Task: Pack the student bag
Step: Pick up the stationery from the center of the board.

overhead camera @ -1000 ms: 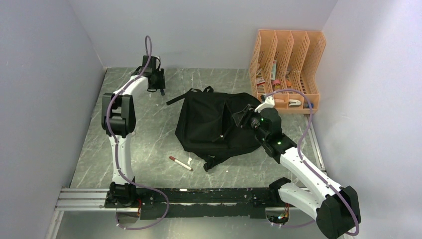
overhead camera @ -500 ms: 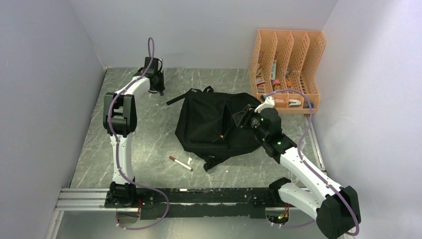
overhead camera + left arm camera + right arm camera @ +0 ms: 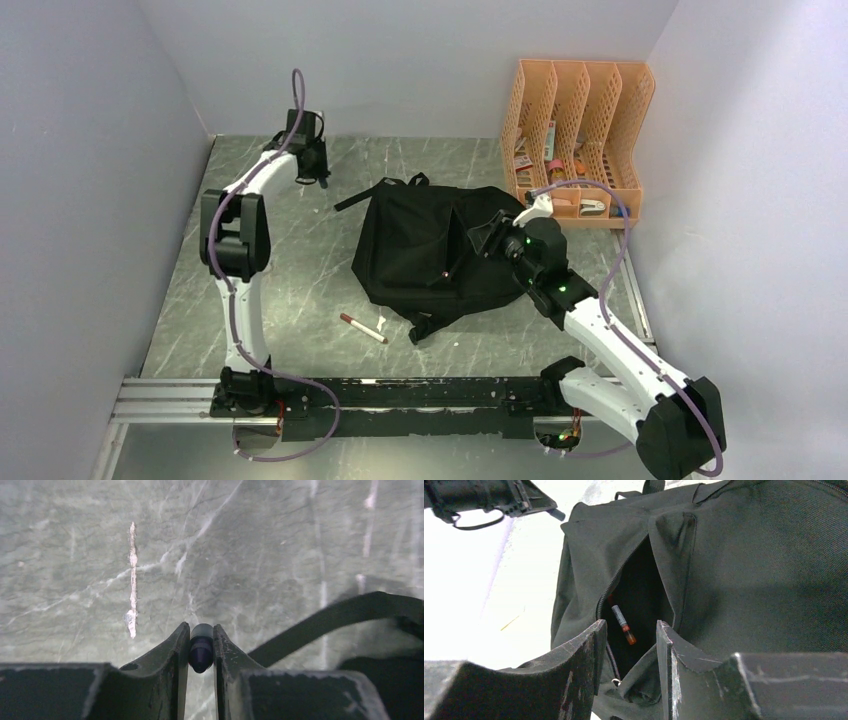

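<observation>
The student bag (image 3: 435,250), a big black backpack, lies in the middle of the table with its front pocket (image 3: 639,595) unzipped. Inside the pocket lies a pen with an orange tip (image 3: 623,625). My right gripper (image 3: 487,236) (image 3: 630,630) hovers at the pocket's mouth, open, a fold of the pocket's rim resting against its right finger. My left gripper (image 3: 322,180) (image 3: 201,630) is at the far left back of the table, shut on a dark pen (image 3: 201,652) whose rounded end pokes out between the fingertips.
A red and white pen (image 3: 363,328) lies on the table in front of the bag. An orange slotted file organiser (image 3: 580,130) with small items stands at the back right. A black bag strap (image 3: 330,620) trails towards the left gripper. Grey walls stand close on three sides.
The left gripper's jaws have closed on the dark pen, and that arm has shifted slightly. The right arm and the bag have stayed still.
</observation>
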Robot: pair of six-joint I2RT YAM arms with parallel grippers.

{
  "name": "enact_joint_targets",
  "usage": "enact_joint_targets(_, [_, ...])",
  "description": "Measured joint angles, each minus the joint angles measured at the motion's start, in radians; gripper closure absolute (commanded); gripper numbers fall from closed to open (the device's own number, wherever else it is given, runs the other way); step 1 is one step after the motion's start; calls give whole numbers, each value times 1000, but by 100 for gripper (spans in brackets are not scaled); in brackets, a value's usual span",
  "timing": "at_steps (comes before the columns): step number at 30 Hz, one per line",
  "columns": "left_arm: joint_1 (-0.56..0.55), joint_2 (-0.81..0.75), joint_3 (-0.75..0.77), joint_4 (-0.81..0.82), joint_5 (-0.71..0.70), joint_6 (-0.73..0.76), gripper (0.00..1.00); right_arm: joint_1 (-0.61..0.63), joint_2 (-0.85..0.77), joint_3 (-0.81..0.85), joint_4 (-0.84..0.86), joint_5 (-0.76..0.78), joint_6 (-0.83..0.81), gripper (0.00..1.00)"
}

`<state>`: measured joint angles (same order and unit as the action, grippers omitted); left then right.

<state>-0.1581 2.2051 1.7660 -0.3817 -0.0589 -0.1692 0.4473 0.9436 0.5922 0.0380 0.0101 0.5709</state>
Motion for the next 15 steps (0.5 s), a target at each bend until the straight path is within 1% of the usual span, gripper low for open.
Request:
enact_joint_targets(3, [-3, -89, -18, -14, 22, -20, 81, 0, -12, 0, 4, -15, 1, 55])
enact_joint_targets(6, [-4, -212, -34, -4, 88, -55, 82, 0, -21, 0, 45, -58, -5, 56])
enact_joint_targets(11, [-15, -458, -158, 101, 263, -163, 83, 2, -18, 0, 186, -197, -59, 60])
enact_joint_targets(13, [-34, -513, -186, 126, 326, -192, 83, 6, -18, -5, 247, -237, -87, 61])
enact_joint_targets(15, [-75, -555, -214, 160, 401, -220, 83, 18, -22, -19, 319, -268, -123, 60])
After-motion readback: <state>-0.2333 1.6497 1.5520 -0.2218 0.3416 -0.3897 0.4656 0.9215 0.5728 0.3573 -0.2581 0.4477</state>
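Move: The left hand already pinches the small dark-blue stationery piece; the bag's open mouth lies about 22 cm back and 25 cm to its right, roughly at its height. Nearer are the tip of the bag's loose strap, some 9 cm back and 4 cm right, and the bag's loop handle, 19 cm right and level with it in reach. From the right hand the mouth is about 4 cm ahead, 3 cm left and 9 cm below. Quickly upwards, by some 24 cm, goes the left hand, more and more sweeping back and to the right on the bag's side as it climbs, its fingers tipping up towards level and the wrist rolling right and turning clockwise; it keeps its pinch on the stationery. The empty right hand clears upwards and left above the bag's mouth by about 8 cm, tilting up and turning counter-clockwise. ##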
